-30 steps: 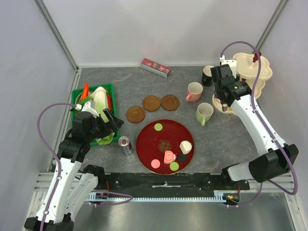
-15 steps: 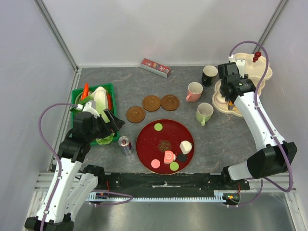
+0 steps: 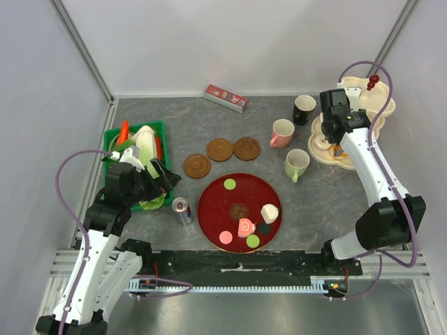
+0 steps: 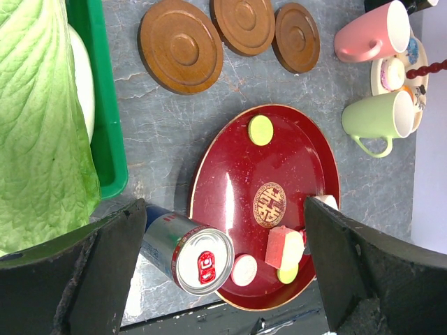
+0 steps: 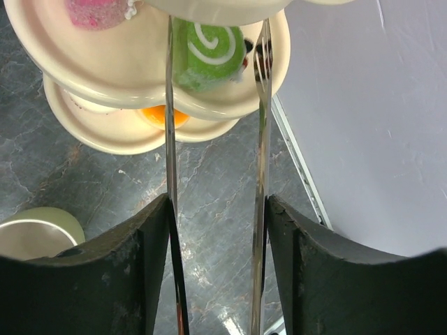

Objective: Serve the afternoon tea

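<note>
The cream three-tier stand [image 3: 380, 105] is at the back right. My right gripper [image 5: 218, 202] is part open around metal tongs [image 5: 170, 105], whose tips flank a green swirl roll [image 5: 209, 49] on a middle tier. A pink pastry [image 5: 98, 14] shares that tier; an orange one [image 5: 164, 116] lies lower. Black [image 3: 304, 108], pink [image 3: 282, 132] and pale green [image 3: 297, 164] mugs stand left of the stand. Three brown saucers [image 3: 220, 149] lie mid-table. Several pastries [image 3: 245, 227] sit on the red tray [image 3: 209, 195]. My left gripper [image 4: 225, 209] hangs open just left of the tray, holding nothing.
A drink can [image 4: 188, 248] stands just left of the red tray, below my left gripper. A green crate [image 3: 115, 139] of vegetables with a big cabbage leaf [image 4: 42, 125] is at the left. A red box [image 3: 225, 98] lies at the back. The enclosure's wall rail [image 5: 300, 167] runs close behind the stand.
My right arm has shifted right and back, closer over the stand, and its fingers have eased slightly apart on the tongs. The left arm has not moved.
</note>
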You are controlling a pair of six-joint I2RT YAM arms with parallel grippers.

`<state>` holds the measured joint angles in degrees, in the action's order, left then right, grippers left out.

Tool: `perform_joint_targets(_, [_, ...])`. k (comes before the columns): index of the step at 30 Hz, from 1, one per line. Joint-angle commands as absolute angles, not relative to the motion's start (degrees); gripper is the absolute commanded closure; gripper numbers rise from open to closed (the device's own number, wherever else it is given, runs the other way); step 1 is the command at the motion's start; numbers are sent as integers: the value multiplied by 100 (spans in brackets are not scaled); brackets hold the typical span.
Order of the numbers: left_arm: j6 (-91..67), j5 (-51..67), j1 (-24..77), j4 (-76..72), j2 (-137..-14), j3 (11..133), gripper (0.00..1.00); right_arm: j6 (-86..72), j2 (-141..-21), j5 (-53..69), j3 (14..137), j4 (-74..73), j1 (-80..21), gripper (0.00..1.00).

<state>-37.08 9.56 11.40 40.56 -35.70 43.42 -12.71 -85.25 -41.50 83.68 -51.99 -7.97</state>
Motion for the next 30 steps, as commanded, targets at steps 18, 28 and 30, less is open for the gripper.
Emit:
perform_joint_targets(18, [-3551,958,1160,3946,-3559,4324,1,-1582,-7674,-3534,8104,-5071,-756,36])
perform_joint_targets(28, [-3568,941,1151,3946,-3612,4307,1,-1582,-7146,-2751,8050,-5352,-1597,36])
perform_joint_targets(30, [-3568,949,1160,3946,-3621,4315,1,-1608,-7137,-2777,8112,-5405,-2132,36])
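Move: The right hand holds the tongs, their tips astride the green roll on the stand's middle tier, some 6 cm ahead, 5 cm right and 6 cm below it. The red tray's middle is about 33 cm left, 16 cm back and 19 cm down; on the way the green mug stands 12 cm left, level, 16 cm down. From the left hand the tray is roughly 24 cm right, 2 cm back, 16 cm below. The right hand, tongs still gripped, eases back and up about 3 cm, then swings 6 cm left towards the tray. ##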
